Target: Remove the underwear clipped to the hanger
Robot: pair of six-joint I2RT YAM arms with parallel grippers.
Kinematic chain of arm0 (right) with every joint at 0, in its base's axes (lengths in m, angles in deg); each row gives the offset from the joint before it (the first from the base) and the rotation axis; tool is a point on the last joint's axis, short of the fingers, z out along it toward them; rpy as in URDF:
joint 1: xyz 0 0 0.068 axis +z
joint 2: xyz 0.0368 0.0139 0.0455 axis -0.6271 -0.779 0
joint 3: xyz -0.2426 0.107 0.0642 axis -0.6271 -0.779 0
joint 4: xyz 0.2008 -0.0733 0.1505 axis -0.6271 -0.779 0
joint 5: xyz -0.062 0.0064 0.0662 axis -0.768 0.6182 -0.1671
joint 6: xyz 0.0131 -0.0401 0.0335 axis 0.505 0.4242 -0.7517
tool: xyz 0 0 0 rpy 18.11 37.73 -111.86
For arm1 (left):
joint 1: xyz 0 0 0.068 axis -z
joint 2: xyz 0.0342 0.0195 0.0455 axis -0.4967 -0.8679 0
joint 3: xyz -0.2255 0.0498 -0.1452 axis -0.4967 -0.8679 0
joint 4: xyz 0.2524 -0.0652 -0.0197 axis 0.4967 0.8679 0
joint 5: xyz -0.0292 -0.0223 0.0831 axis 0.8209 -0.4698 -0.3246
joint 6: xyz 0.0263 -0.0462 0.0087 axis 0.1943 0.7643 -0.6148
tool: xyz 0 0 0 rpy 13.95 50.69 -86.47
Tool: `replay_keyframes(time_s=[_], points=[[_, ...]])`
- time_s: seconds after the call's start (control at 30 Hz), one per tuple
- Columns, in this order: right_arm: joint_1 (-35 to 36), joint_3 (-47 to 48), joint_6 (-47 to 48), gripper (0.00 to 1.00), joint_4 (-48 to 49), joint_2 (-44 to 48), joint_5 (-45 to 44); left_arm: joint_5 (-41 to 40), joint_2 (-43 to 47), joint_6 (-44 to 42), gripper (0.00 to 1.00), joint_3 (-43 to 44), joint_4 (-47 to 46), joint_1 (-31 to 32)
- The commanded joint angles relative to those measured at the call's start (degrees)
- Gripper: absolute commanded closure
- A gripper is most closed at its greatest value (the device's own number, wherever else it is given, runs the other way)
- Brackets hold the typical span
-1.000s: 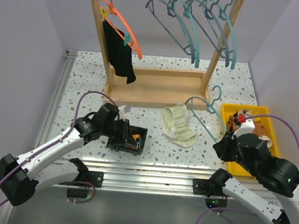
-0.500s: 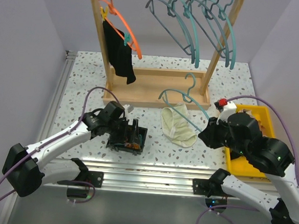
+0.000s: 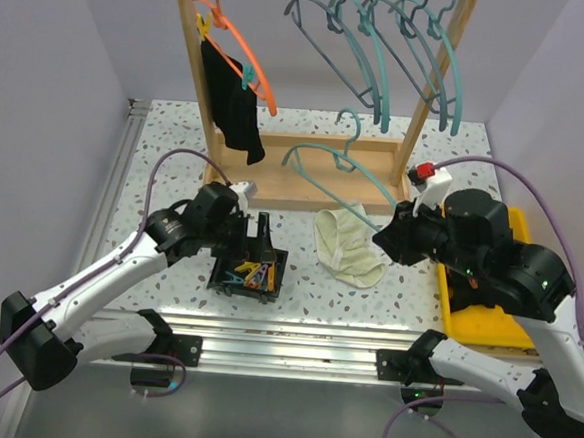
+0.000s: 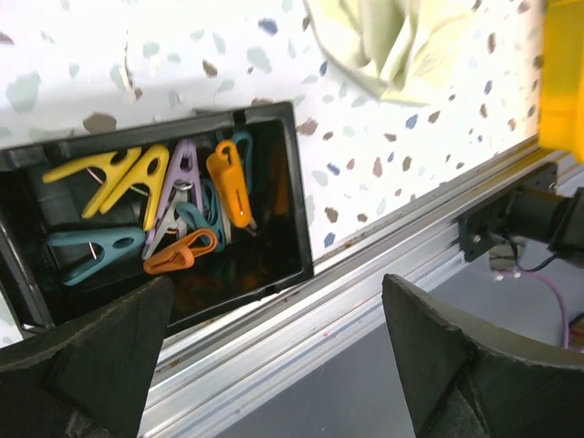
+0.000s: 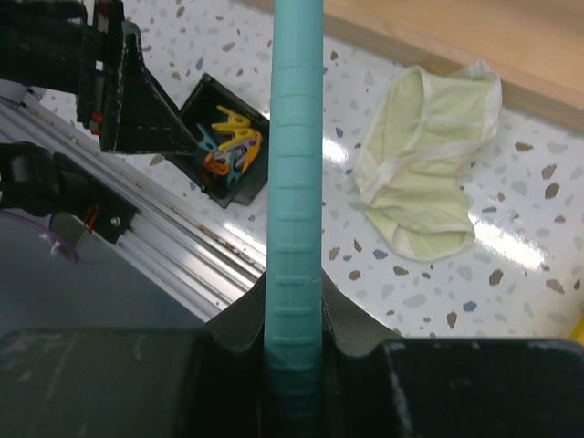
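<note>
The cream-white brief [image 3: 348, 245] lies loose on the table; it also shows in the left wrist view [image 4: 392, 46] and the right wrist view [image 5: 429, 164]. The black piece [image 3: 235, 105] hangs clipped to the orange hanger [image 3: 245, 55] at the rack's left end. My right gripper [image 3: 389, 236] is shut on a bare teal hanger [image 3: 331, 167], held in the air above the brief; its bar [image 5: 295, 182] sits between the jaws [image 5: 294, 319]. My left gripper [image 3: 259, 239] is open and empty [image 4: 274, 306] over a black box of clothes pegs [image 3: 250, 269].
A wooden rack [image 3: 305, 170] stands at the back with several teal hangers [image 3: 404, 56] on its rail. A yellow bin [image 3: 486, 318] sits at the right, mostly behind my right arm. An aluminium rail [image 3: 284, 334] runs along the near edge.
My right arm has carried the teal hanger up and to the left, from beside the yellow bin to above the brief. My left gripper has lifted off the peg box, uncovering the pegs.
</note>
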Motion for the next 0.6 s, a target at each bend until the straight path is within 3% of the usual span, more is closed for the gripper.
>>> replay_keyframes(time_s=[0.0, 0.2, 0.57], points=[[0.2, 7.78, 4.51, 1.0, 6.52, -5.04, -1.24, -3.83, 3.08, 0.08, 0.0, 4.22, 0.16, -0.29], [0.2, 18.59, 8.38, 1.0, 11.26, -16.62, -11.09, -5.86, 4.93, 0.52, 0.0, 5.98, 2.62, -0.29], [0.03, 38.87, 12.6, 1.0, 17.95, -34.22, -14.79, -6.65, 9.14, 2.54, 0.0, 5.37, 4.03, -0.29]])
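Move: From the right hand, which already grips the bare teal hanger by one end, the middle of the rack's top rail lies roughly 32 cm ahead, 12 cm left and 17 cm higher. The hanging teal hangers are about 28 cm ahead, 4 cm left, 6 cm up; the orange hanger is some 25 cm ahead, 26 cm left, 5 cm up. The underwear lies about 14 cm ahead, straight in line, 31 cm below. From the left hand, the rail is about 30 cm ahead, 12 cm right, 35 cm up. Carrying the teal hanger towards the rack's top rail, the right hand goes some 15 cm forward, with about 9 cm each of rise and leftward travel; most of the climb comes early, and its fingers tip up about 15 degrees while keeping their grip. The left hand, empty and still wide open, lifts about 5 cm higher over the clip box. ##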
